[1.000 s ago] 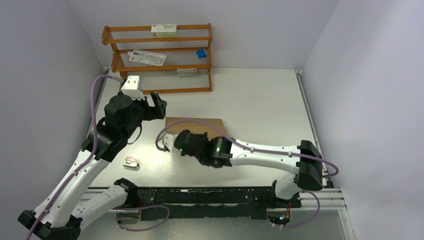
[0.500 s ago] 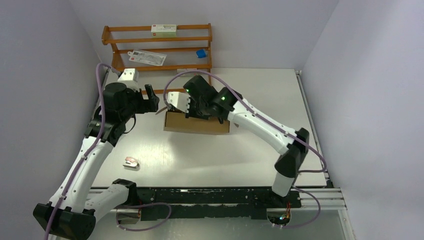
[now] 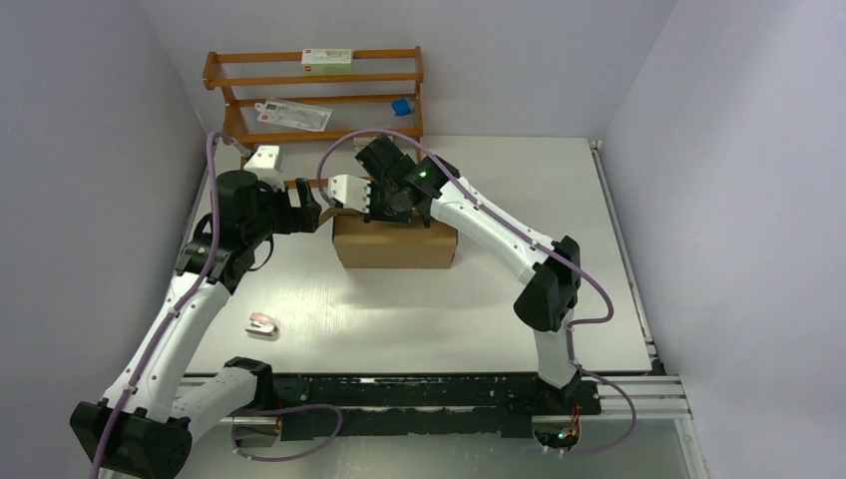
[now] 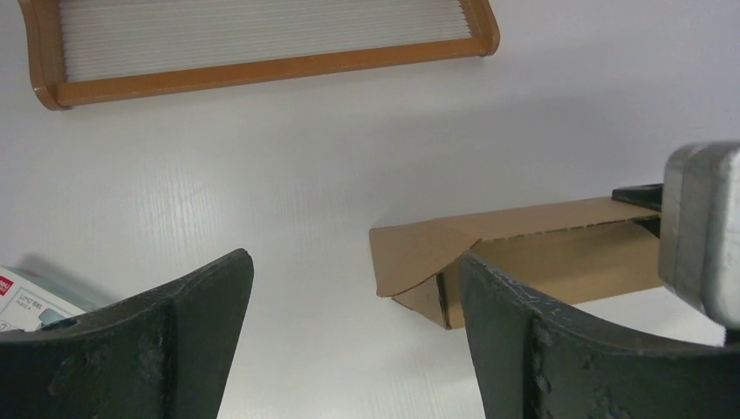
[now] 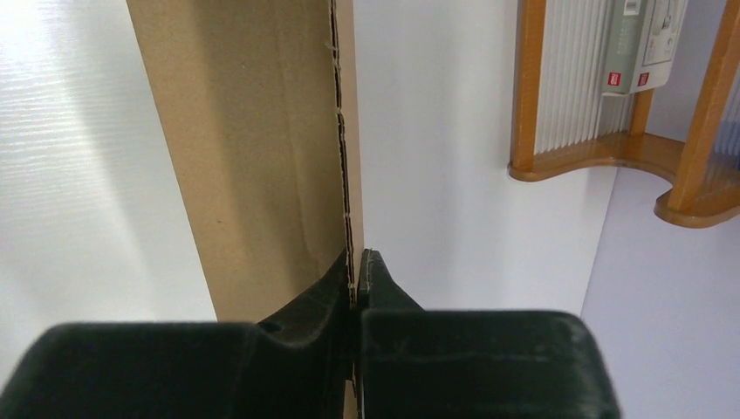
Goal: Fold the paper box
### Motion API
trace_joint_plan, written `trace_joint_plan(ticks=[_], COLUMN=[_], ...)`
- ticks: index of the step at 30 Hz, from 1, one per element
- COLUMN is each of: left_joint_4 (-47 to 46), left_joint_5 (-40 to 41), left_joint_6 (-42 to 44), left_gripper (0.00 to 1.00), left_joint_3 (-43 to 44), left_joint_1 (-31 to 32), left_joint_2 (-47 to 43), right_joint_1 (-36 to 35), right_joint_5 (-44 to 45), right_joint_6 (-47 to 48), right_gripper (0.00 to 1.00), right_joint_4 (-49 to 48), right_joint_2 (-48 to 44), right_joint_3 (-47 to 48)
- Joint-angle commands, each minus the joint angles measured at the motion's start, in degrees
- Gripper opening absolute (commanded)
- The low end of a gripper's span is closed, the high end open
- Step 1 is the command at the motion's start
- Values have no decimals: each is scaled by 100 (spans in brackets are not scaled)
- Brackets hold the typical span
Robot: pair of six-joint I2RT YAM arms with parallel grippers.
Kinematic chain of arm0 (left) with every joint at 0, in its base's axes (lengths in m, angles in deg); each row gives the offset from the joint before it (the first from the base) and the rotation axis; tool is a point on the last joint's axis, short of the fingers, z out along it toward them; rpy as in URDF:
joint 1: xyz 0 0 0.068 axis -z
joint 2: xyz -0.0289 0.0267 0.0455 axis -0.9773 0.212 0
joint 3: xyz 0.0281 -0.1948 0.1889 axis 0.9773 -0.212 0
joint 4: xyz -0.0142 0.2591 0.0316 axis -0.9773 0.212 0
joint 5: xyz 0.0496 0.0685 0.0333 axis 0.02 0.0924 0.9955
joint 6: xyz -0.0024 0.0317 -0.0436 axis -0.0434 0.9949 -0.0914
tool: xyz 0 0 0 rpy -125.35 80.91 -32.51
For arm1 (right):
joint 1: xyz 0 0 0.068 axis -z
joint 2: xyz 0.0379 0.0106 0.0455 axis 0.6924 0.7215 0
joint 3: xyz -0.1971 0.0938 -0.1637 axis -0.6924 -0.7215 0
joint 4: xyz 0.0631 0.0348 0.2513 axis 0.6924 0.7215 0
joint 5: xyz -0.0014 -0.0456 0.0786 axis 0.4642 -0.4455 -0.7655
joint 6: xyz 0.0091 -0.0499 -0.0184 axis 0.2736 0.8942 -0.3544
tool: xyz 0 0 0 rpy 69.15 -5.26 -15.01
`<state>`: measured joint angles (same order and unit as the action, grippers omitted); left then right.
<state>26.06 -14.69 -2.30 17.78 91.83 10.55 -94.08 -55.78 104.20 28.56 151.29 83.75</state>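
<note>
The paper box (image 3: 394, 244) is plain brown cardboard, standing on edge in the middle of the table. My right gripper (image 3: 384, 212) is shut on its top edge; in the right wrist view the fingers pinch the thin corrugated edge (image 5: 347, 175). My left gripper (image 3: 311, 208) is open and empty just left of the box's upper left corner. In the left wrist view the box end (image 4: 436, 262) with a curled flap lies beyond my spread fingers (image 4: 524, 340).
An orange-brown wooden rack (image 3: 314, 110) stands at the back left with small white cartons and a blue item on its shelves. A small white and red object (image 3: 262, 324) lies on the table near the left arm. A white carton corner (image 4: 26, 297) shows by the left finger.
My right gripper has swung from the near side up and over, lifting the box from lying flat to standing on edge. My left gripper has moved down near the box's left end.
</note>
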Motion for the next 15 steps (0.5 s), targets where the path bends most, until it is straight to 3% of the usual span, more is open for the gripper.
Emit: trace_joint_plan(ticks=[1, 9, 15], left_joint_4=[-257, -330, -169], left_joint_5=[-249, -613, -987], left_joint_6=[172, 424, 624], left_gripper=[91, 91, 90], left_joint_3=[-79, -90, 178], left_joint_1=[-62, -62, -62], left_joint_2=[1, 79, 306], right_joint_1=[80, 122, 159], right_joint_5=[67, 276, 708], right_joint_6=[31, -159, -617], right_gripper=[11, 49, 68], right_joint_4=[128, -681, -1568], right_joint_2=[184, -453, -1452], right_joint_3=[154, -466, -1405])
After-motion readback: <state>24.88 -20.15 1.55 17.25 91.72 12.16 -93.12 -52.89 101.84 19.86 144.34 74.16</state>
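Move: The right fingers are shut on the free edge of the paper box's lid, so that edge lies right at the hand point. The box body's middle is about 3 cm to the right, 2 cm back and 4 cm below, and the lid's left side flap some 8 cm left, level fore and aft. From the left hand that flap is about 5 cm right, 2 cm ahead and 5 cm down; the lid edge is roughly 13 cm right, 2 cm ahead and 5 cm down. The right fingers let go of the lid edge, opening to over half their range while the hand eases about 1 cm forward; it then backs off rightwards and up by some 1.5 cm each, tipping slightly. The open left hand, touching nothing, edges about 1.5 cm right and a little down towards the left side flap, turning some 5 degrees clockwise. ##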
